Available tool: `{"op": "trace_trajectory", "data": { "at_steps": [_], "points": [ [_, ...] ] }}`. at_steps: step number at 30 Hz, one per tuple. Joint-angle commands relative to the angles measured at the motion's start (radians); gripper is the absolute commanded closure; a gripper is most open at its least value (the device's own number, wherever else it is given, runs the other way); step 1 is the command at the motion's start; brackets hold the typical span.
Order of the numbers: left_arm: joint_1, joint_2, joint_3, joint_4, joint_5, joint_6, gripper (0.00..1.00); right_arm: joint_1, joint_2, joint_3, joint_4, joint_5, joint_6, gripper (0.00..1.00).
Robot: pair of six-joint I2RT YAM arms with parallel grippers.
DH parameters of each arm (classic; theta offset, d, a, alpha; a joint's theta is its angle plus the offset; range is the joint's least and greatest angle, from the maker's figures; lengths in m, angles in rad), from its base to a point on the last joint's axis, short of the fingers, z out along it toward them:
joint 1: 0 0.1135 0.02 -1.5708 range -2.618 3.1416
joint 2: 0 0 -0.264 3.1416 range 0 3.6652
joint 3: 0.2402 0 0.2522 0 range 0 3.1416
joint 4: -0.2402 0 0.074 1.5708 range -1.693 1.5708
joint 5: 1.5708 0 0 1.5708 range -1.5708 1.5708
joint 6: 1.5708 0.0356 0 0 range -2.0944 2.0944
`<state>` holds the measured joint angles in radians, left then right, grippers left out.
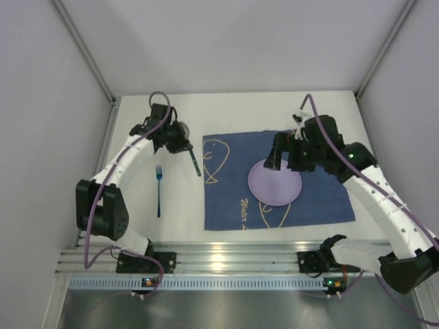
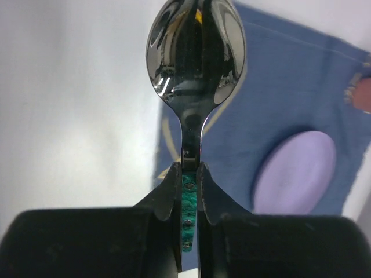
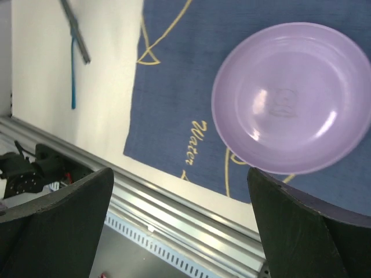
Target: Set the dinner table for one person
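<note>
My left gripper [image 1: 180, 140] [image 2: 188, 168] is shut on the green handle of a metal spoon [image 2: 196, 46]. It holds the spoon [image 1: 195, 162] above the white dinner table [image 1: 182, 205], by the left edge of the blue fish-print cloth [image 1: 226, 205], with the bowl pointing away from the fingers. A purple plate [image 1: 274, 182] [image 3: 293, 95] lies on the middle of the cloth. A blue-handled fork [image 1: 158, 192] [image 3: 73, 81] lies on the bare table left of the cloth. My right gripper [image 1: 278, 161] [image 3: 179, 174] is open and empty, above the plate's far edge.
The cloth [image 3: 174, 116] has yellow fish outlines and lettering. An aluminium rail [image 1: 219, 257] runs along the table's near edge. Grey walls [image 1: 41, 103] close in the left, right and back sides.
</note>
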<state>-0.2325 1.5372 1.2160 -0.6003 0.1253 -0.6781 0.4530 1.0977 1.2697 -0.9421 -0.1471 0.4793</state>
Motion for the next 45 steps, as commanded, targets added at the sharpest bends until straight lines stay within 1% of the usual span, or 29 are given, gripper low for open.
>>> {"op": "trace_trajectory", "data": {
  "at_steps": [1,2,3,4,5,7,8,11,14,17,18,20,21,23,24,26,27,29,30,34,37,38,40,41,42,43,45],
  "points": [
    [-0.1,0.101,0.275,-0.01,0.102,-0.012,1.0,0.154,0.063,0.036,0.179,-0.008,0.048,0.0],
    [-0.122,0.127,0.331,-0.038,0.12,-0.009,1.0,0.176,0.095,0.04,0.199,-0.003,0.053,0.0],
    [-0.166,0.155,0.44,-0.055,0.131,-0.008,1.0,0.191,0.112,0.046,0.215,-0.003,0.053,0.0],
    [-0.189,0.209,0.491,-0.074,0.143,-0.006,1.0,0.214,0.129,0.056,0.227,-0.003,0.05,0.0],
    [-0.211,0.236,0.535,-0.122,0.16,-0.002,1.0,0.22,0.167,0.075,0.245,-0.006,0.041,0.0],
    [-0.269,0.286,0.635,-0.148,0.169,-0.003,1.0,0.231,0.203,0.098,0.256,-0.006,0.028,0.0],
    [-0.298,0.294,0.652,-0.151,0.18,-0.012,1.0,0.231,0.235,0.117,0.261,-0.002,0.015,0.0],
    [-0.332,0.294,0.683,-0.142,0.2,-0.035,1.0,0.233,0.283,0.14,0.261,0.032,-0.005,0.01],
    [-0.338,0.282,0.692,-0.141,0.22,-0.052,1.0,0.233,0.306,0.148,0.262,0.07,-0.018,0.02],
    [-0.343,0.265,0.68,-0.133,0.226,-0.064,1.0,0.231,0.317,0.145,0.269,0.096,-0.019,0.09],
    [-0.343,0.253,0.666,-0.118,0.232,-0.069,1.0,0.233,0.32,0.142,0.276,0.098,-0.019,0.16],
    [-0.343,0.236,0.643,-0.09,0.24,-0.093,1.0,0.231,0.327,0.128,0.284,0.092,-0.016,0.22],
    [-0.344,0.23,0.622,-0.073,0.249,-0.101,1.0,0.231,0.33,0.125,0.289,0.089,-0.015,0.3],
    [-0.343,0.215,0.603,-0.037,0.266,-0.123,1.0,0.231,0.338,0.114,0.302,0.078,-0.01,0.4],
    [-0.344,0.209,0.582,-0.026,0.27,-0.129,1.0,0.233,0.338,0.111,0.307,0.077,-0.007,0.54],
    [-0.344,0.201,0.559,0.003,0.283,-0.146,1.0,0.231,0.337,0.106,0.321,0.073,-0.004,0.69],
    [-0.344,0.195,0.532,0.016,0.286,-0.152,1.0,0.233,0.337,0.105,0.325,0.072,-0.004,0.78],
    [-0.346,0.172,0.498,0.063,0.293,-0.17,1.0,0.231,0.327,0.094,0.335,0.073,0.002,0.9],
    [-0.346,0.152,0.463,0.08,0.293,-0.175,1.0,0.231,0.323,0.089,0.335,0.073,0.004,1.0],
    [-0.344,0.127,0.413,0.089,0.278,-0.163,1.0,0.231,0.269,0.057,0.335,0.09,0.01,1.0],
    [-0.344,0.121,0.392,0.036,0.24,-0.115,1.0,0.23,0.21,0.027,0.312,0.113,0.008,1.0],
    [-0.346,0.117,0.389,0.016,0.22,-0.1,0.98,0.225,0.193,0.02,0.302,0.121,0.008,1.0],
    [-0.344,0.104,0.378,-0.059,0.111,-0.054,0.82,0.216,0.139,-0.004,0.255,0.144,0.008,1.0],
    [-0.344,0.1,0.378,-0.084,0.111,-0.038,0.82,0.211,0.117,-0.012,0.232,0.142,0.008,1.0],
    [-0.343,0.087,0.372,-0.11,0.05,-0.022,0.72,0.199,0.094,-0.021,0.212,0.17,0.012,1.0],
    [-0.343,0.081,0.369,-0.151,0.022,0.01,0.67,0.194,0.047,-0.042,0.169,0.191,0.013,1.0],
    [-0.337,0.054,0.335,-0.18,-0.056,0.035,0.56,0.161,-0.005,-0.068,0.125,0.216,0.016,1.0]
  ]
}}
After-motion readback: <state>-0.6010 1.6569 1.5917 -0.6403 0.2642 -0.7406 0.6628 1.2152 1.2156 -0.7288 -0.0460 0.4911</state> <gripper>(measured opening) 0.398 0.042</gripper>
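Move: Off to the left of the open right hand, the spoon it will grip lies about 30 cm away, 9 cm farther out and some 11 cm lower, held by its neck in the left hand. From the left hand, the right gripper is about 33 cm to the right, 12 cm back and 11 cm higher. The plate is 24 cm below the right hand, 4 cm ahead and 2 cm left. The fork lies 13 cm back, 10 cm left and 13 cm below the left hand. Carrying the spoon over to the right hand, the left arm sweeps about 20 cm right and 11 cm up, turning clockwise some 25 degrees, then holds nearly still. The right hand goes 10 cm left, 5 cm forward and slightly down, and pinches the handle near its end; the left fingers then part and back off left as the right draws the spoon right and back. ##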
